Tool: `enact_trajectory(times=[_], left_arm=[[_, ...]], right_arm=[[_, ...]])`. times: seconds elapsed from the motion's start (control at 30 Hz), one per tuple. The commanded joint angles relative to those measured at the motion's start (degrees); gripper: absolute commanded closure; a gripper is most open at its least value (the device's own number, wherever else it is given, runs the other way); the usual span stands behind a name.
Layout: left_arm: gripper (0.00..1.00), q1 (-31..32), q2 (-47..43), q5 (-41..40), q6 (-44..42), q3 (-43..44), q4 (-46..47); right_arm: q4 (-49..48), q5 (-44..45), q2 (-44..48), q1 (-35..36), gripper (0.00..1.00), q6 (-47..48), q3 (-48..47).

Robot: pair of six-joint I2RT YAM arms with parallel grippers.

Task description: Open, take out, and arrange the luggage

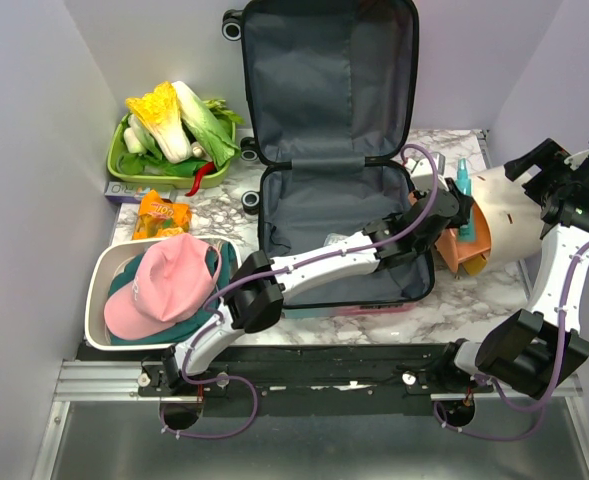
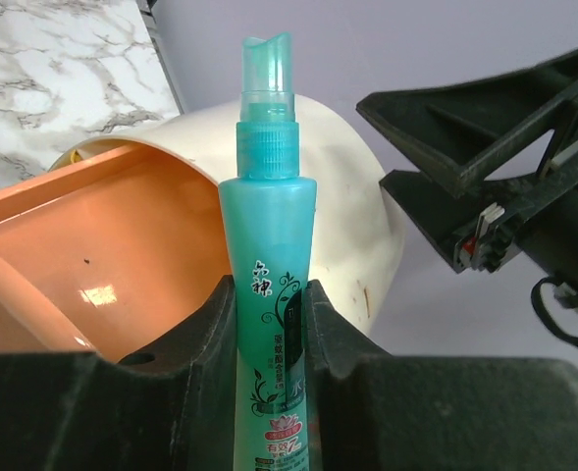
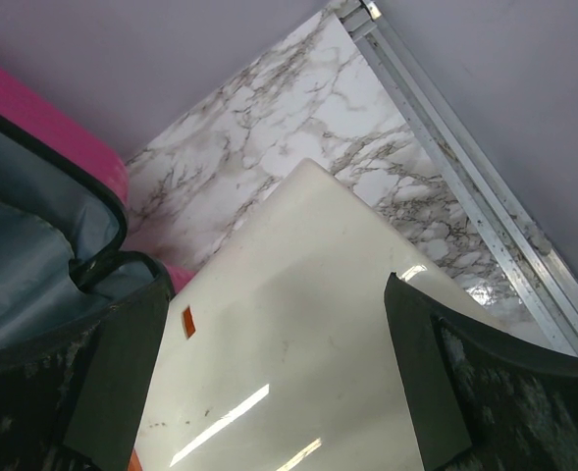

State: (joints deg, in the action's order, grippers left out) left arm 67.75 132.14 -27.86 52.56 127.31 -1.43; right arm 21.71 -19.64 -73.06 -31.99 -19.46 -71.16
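Note:
The luggage (image 1: 314,200) lies open on the marble table, its lid (image 1: 329,80) upright against the back wall and its grey lining bare. Its pink shell and lining edge show in the right wrist view (image 3: 33,235). My left gripper (image 1: 452,210) reaches across the luggage and is opening around a teal spray bottle (image 2: 269,226), upright at the mouth of a cream cylindrical container (image 1: 504,215) lying on its side, orange inside (image 2: 102,255). My right gripper (image 3: 274,294) is open above that container (image 3: 298,334), one finger on each side.
A white basin (image 1: 99,290) at the front left holds a pink cap (image 1: 159,285). A green tray (image 1: 122,165) of vegetables stands at the back left, with an orange packet (image 1: 161,213) before it. Purple walls close in, and a metal rail (image 3: 485,196) edges the table's right side.

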Motion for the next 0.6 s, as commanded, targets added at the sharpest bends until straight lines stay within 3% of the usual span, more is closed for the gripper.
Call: enact_trajectory(times=[0.0, 0.13, 0.4, 0.57], left_arm=[[0.59, 0.4, -3.0, -3.6, 0.1, 0.8, -0.7], [0.51, 0.5, -3.2, -2.5, -0.4, 0.9, -0.1], [0.5, 1.6, -4.6, -5.3, -3.5, 0.0, 0.6], [0.37, 1.7, -5.5, -3.7, -6.6, 0.3, 1.1]], right_arm=[[4.9, -1.5, -0.4, 0.2, 0.0, -0.8, 2.1], [4.9, -1.1, -0.3, 0.2, 0.0, -0.8, 2.2], [4.9, -1.2, -0.2, 0.2, 0.0, -0.8, 2.2], [4.9, -1.3, -0.1, 0.2, 0.0, -0.8, 2.2]])
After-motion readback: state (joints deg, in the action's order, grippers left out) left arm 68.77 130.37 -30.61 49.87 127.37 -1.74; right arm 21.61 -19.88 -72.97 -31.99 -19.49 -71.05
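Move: The left hand still holds the upright spray bottle; the middle of the orange tray, in the mouth of the white barrel, lies about 5 cm back, 3 cm to its right and 10 cm below. The white barrel's middle is some 13 cm right, 2 cm back and 8 cm below. For the right hand, the tray is about 11 cm back, 9 cm left and 10 cm below. The left fingers open and let go of the spray bottle over the orange tray, the hand rising about 2 cm. ##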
